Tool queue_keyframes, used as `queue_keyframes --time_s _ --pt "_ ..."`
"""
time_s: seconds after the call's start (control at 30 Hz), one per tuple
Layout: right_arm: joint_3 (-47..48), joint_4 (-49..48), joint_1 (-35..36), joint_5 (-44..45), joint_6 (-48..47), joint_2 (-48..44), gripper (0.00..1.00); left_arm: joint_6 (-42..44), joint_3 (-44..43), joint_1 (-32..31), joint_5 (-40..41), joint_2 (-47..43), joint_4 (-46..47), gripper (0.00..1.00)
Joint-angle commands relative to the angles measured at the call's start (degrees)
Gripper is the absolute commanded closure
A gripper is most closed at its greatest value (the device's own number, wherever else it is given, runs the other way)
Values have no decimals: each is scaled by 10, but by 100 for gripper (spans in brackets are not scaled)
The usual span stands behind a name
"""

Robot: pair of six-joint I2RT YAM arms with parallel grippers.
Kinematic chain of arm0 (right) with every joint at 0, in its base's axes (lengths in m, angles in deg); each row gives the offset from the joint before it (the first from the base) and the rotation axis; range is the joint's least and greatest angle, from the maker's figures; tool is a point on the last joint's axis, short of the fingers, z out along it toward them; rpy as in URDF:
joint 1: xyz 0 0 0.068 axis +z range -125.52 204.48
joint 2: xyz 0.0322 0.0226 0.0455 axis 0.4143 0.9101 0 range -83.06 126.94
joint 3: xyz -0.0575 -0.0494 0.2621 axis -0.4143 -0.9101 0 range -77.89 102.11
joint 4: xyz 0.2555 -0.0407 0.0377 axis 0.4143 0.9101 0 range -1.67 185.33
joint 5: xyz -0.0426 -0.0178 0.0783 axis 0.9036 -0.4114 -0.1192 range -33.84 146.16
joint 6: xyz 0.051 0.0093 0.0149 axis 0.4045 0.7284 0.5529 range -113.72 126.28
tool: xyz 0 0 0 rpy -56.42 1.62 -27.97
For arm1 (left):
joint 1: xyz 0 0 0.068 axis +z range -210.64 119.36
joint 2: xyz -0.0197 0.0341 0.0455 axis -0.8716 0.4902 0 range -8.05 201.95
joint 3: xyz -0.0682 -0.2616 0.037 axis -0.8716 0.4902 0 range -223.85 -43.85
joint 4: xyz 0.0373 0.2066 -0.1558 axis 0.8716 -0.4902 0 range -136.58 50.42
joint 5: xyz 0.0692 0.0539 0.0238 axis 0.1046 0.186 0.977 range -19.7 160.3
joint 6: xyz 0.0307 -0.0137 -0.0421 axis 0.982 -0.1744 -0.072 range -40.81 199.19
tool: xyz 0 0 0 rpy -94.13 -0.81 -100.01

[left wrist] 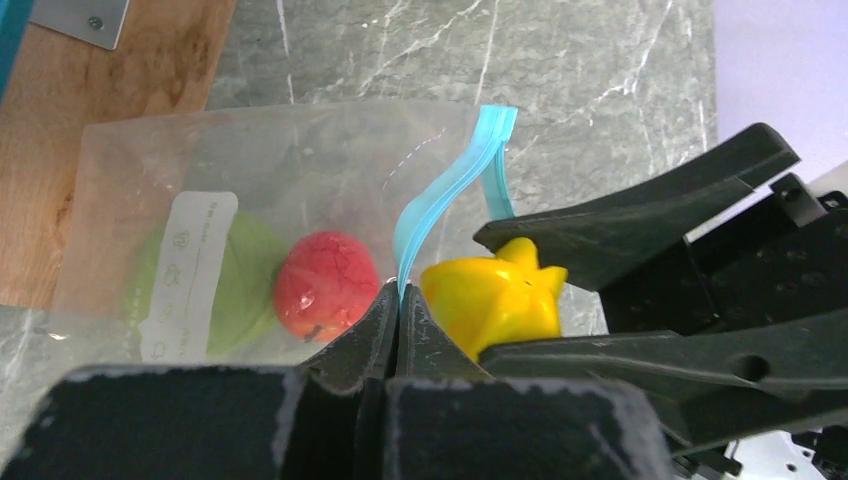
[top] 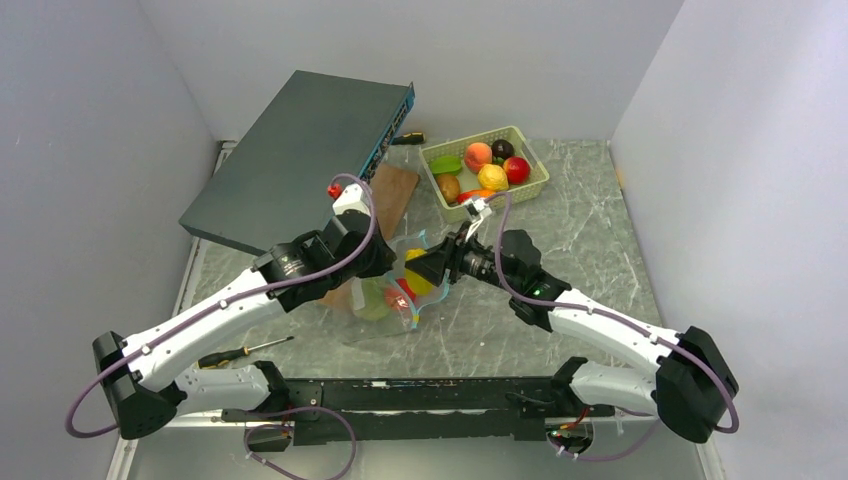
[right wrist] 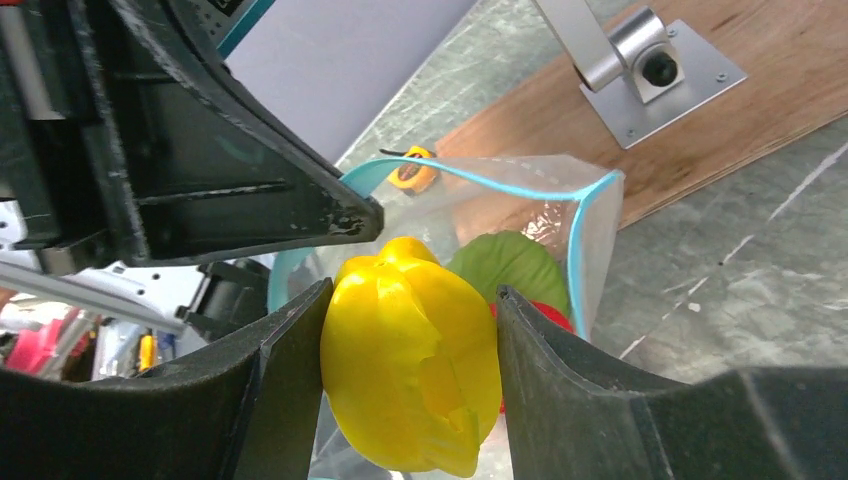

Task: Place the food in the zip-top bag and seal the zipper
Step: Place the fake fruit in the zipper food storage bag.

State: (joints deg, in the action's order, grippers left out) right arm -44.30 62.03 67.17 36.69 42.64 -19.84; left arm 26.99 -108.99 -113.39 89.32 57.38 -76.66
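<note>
The clear zip-top bag [top: 385, 300] lies mid-table with its mouth held up. My left gripper [left wrist: 398, 296] is shut on the bag's teal-blue zipper strip [left wrist: 440, 195]. Inside the bag lie a red fruit [left wrist: 325, 285] and a light green one [left wrist: 245, 285]. My right gripper [right wrist: 410, 345] is shut on a yellow bell pepper [right wrist: 412, 365] and holds it at the open mouth of the bag [right wrist: 540, 225]. The same yellow pepper shows beside the left fingers in the left wrist view [left wrist: 495, 300]. More toy food lies in the pale green basket [top: 485, 165].
A dark flat box [top: 300, 155] leans at the back left. A wooden board [top: 390, 190] with a metal bracket [right wrist: 650, 70] lies behind the bag. A screwdriver [top: 240, 352] lies near the left arm's base.
</note>
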Motion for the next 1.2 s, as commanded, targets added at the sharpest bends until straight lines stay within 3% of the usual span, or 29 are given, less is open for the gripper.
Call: queue_keyframes --time_s 0.0,0.3,0.5,0.6,0.93,1.17 --pt "65 53 17 42 -80 2 65 0 -30 -2 -24 -23 37 100" --pt "122 130 50 113 -156 12 49 3 -44 -2 -42 -46 39 100" --pt "142 159 61 140 -174 20 25 4 -30 -2 -32 -62 41 100" --pt "158 180 62 156 -179 25 18 -2 -16 -1 -24 -64 31 100" --pt "193 200 62 148 -179 11 17 -18 26 0 -4 -86 29 100" --pt "220 188 62 188 -183 -17 19 -17 27 0 3 -93 20 100"
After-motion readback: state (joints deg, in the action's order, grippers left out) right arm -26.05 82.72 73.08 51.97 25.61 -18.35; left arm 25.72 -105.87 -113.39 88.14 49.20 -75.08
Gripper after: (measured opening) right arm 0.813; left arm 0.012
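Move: The right hand holds the yellow pepper at the bag's mouth, whose middle lies about 2 cm left, 2 cm back and 3 cm below. Inside the bag, the red fruit is some 4 cm left, 5 cm back, and the cabbage about 11 cm left, 6 cm back, both roughly 8 cm lower. For the left hand, pinching the rim, the mouth's middle is about 6 cm right, 2 cm back and 3 cm below. Tipping down 15 degrees, the right hand releases the yellow pepper into the bag, rising 5 cm; left lifts the rim. ##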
